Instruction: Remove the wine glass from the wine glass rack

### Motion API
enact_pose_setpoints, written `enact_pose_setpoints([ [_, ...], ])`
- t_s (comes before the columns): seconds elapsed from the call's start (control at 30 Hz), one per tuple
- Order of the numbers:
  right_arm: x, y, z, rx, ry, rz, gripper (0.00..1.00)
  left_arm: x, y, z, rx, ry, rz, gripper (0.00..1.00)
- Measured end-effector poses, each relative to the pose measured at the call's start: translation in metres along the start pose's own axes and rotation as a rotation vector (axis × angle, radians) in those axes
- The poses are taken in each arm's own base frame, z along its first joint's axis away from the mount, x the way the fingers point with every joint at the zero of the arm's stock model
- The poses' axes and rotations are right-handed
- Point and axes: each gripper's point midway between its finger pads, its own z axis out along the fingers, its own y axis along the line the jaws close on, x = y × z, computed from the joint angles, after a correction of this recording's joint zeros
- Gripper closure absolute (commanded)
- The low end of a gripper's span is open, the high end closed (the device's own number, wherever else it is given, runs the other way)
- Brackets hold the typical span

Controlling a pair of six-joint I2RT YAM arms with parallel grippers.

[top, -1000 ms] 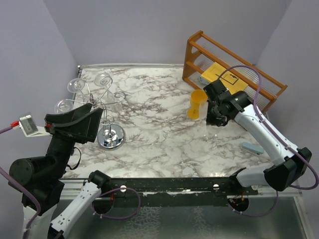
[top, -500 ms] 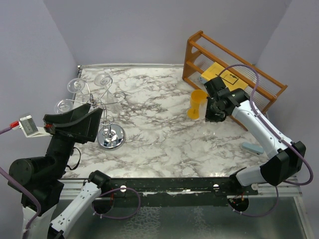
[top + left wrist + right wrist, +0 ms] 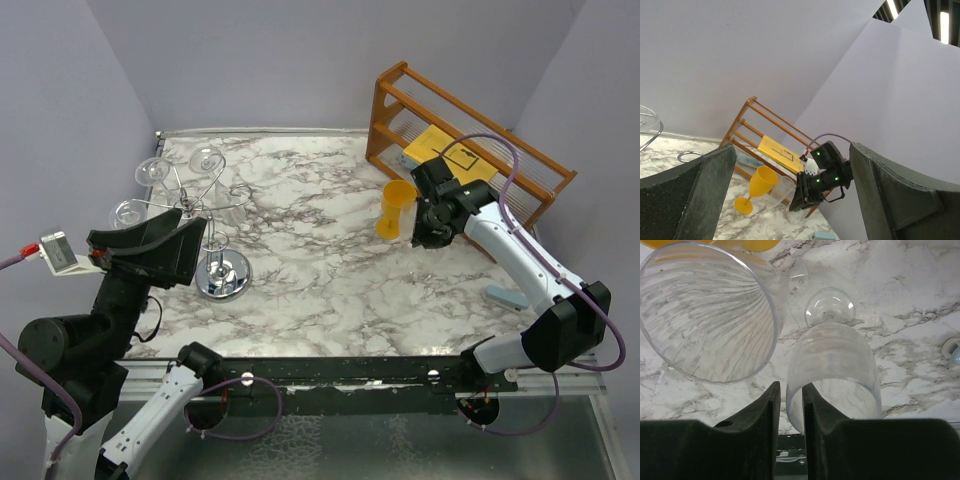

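The silvery wine glass rack (image 3: 214, 215) stands at the table's left on its round chrome base (image 3: 223, 274), with clear glasses (image 3: 152, 170) hanging from its curled arms. My left gripper (image 3: 185, 250) hovers open just beside it and holds nothing; in its own view the left gripper (image 3: 792, 147) looks across the table. At the right, a clear wine glass (image 3: 832, 365) stands upright on the marble. My right gripper (image 3: 791, 386) straddles its rim, one finger inside and one outside. The jaws are slightly parted, with a thin gap beside the glass wall.
A yellow goblet (image 3: 396, 208) and a ribbed clear tumbler (image 3: 705, 310) stand close to the left of the wine glass. The orange-brown wooden shelf rack (image 3: 470, 140) holding a yellow card sits behind. A pale blue object (image 3: 507, 297) lies near the right edge.
My right arm shifted slightly toward the wooden rack, then held still. Its jaws have parted a little around the glass rim. The left arm has not moved.
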Motion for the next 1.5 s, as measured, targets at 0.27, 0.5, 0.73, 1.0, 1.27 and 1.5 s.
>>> enact_pose_setpoints([
  [0.27,-0.007,0.002,-0.006,-0.015,-0.025,-0.011,0.33,-0.007,-0.005,-0.005,0.003,-0.005,-0.002,0.01],
  [0.5,-0.015,-0.003,-0.045,-0.086,-0.133,-0.017,0.09,-0.005,0.001,-0.006,-0.032,0.010,0.000,0.01],
  [0.73,-0.016,-0.009,-0.098,-0.214,-0.285,-0.068,0.00,0.017,0.018,0.008,-0.106,0.095,0.003,0.01],
  [1.0,-0.023,-0.002,-0.142,-0.395,-0.494,-0.103,0.00,0.041,0.035,0.043,-0.208,0.223,0.018,0.01],
  [1.27,-0.036,0.031,-0.162,-0.588,-0.609,-0.158,0.00,0.062,0.055,0.091,-0.323,0.345,0.074,0.01],
  [1.5,-0.030,0.044,-0.142,-0.637,-0.587,-0.214,0.00,0.078,0.079,0.143,-0.427,0.446,0.173,0.01],
])
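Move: The right fingers pinch the left rim of a standing clear wine glass, its middle about 1 cm ahead, 3 cm right and 8 cm below them. At that height, a second clear glass is some 6 cm ahead and 5 cm left, the yellow glass 10 cm ahead and 8 cm left. From the left hand, the rack's far-right glass lies roughly 18 cm ahead, 2 cm left, 26 cm below; the rack hub 11 cm ahead, 4 cm left, 22 cm below. The right fingers spread wide and let go of the clear glass's rim, and the hand lifts away some 15 cm, easing back a few cm, then shifts left and settles slightly while its fingers tip up about 40 degrees and swing towards the left. Meanwhile the empty left hand, still wide open, backs off barely a centimetre, then reaches forward about 17 cm and somewhat right, sinking a little, over the rack towards its far-right glass, with the fingers tilting down and the left side rolling up. ##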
